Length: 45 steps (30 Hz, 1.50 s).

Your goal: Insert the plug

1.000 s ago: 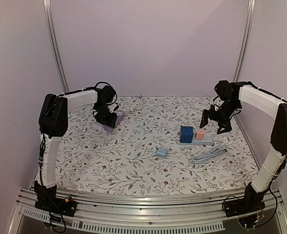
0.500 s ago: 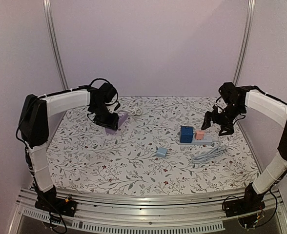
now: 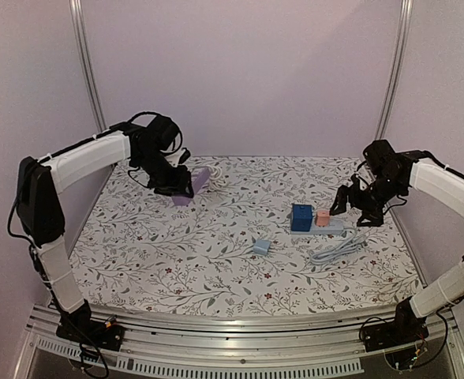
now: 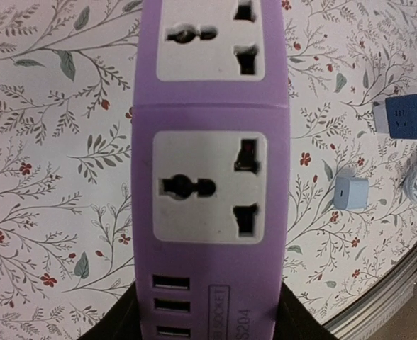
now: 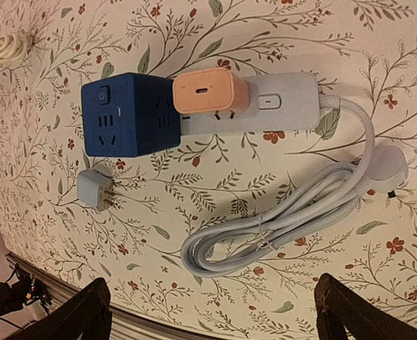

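My left gripper (image 3: 175,186) is shut on one end of a purple power strip (image 3: 194,186), holding it tilted above the table at the back left. In the left wrist view the strip (image 4: 212,163) fills the middle, with two white sockets and three USB ports facing the camera, and the black fingers (image 4: 113,322) clamp its sides. A small light-blue plug (image 3: 261,246) lies loose mid-table, also seen as the plug (image 4: 350,193) and the plug (image 5: 93,189). My right gripper (image 3: 357,207) hovers open over the right side; its fingers (image 5: 88,312) stand wide apart with nothing between them.
A white power strip (image 5: 283,105) lies at the right, carrying a blue cube adapter (image 5: 127,113) and a pink adapter (image 5: 210,92). Its bundled white cable (image 5: 286,219) lies beside it. Another white cord (image 3: 222,175) is bunched at the back.
My left arm has raised the purple power strip up and toward the front, tilting it. My right gripper has drifted slightly right and higher, still open.
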{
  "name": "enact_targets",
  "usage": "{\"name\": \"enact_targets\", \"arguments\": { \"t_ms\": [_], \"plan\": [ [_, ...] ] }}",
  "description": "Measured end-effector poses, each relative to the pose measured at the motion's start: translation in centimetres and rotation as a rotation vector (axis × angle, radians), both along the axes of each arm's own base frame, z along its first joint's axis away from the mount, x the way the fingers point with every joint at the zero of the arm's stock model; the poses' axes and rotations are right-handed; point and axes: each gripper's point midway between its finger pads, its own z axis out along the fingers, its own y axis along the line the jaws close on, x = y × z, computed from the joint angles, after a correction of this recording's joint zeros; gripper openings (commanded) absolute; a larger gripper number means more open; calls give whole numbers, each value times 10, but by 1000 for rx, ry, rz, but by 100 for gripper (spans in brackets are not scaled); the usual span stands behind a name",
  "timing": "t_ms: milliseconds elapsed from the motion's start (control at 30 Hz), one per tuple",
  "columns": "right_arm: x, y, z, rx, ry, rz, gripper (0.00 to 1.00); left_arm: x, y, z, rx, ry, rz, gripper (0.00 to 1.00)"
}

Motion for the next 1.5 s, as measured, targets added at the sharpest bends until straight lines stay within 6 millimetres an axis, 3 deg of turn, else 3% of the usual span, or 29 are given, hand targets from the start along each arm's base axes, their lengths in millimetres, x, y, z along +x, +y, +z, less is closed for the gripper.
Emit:
{"name": "enact_targets", "arguments": {
  "t_ms": [200,400,600,733,933,1200,1367,1500],
  "plan": [
    [-10,-2,-5,15,8,-25,99,-22,-5,13,-43,15,5,0],
    [-11,0,2,38,-12,-36,99,-80,-7,6,-21,27,-22,0],
    [-11,5,5,58,-17,-29,99,-136,-14,-37,54,37,-50,0],
    [-10,12,8,73,-20,-14,99,-161,-17,-64,114,28,-63,0],
    [-4,22,9,81,-12,11,99,-176,-31,-83,183,-21,-94,0],
    [1,32,7,84,-7,37,99,-196,-41,-133,332,-25,-160,1],
    [1,34,6,84,-7,42,99,-198,-47,-139,351,-54,-180,31],
    [2,34,7,85,-11,43,99,-201,-49,-139,357,-63,-194,46]
  ]
}}
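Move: The left hand already holds the purple power strip in the air. The bare patch of table near the front edge that it is taken to lies about 20 cm back, 5 cm right and 15 cm below. The strip's white cord coil is some 17 cm ahead and 7 cm right of the hand, and the light blue plug about 6 cm back and 22 cm right. From the open right hand, the bare patch lies roughly 42 cm left and 12 cm back. Back towards the base some 20 cm and, after a slight rise, down about 14 cm, the left hand carries the gripped purple strip to the bare front patch, drifting a little right. Its wrist rolls some 20 degrees, bringing the fingers from leaning right to nearly straight down, grip kept throughout. The right hand, wide open and empty, shifts about 3 cm left above the table. ##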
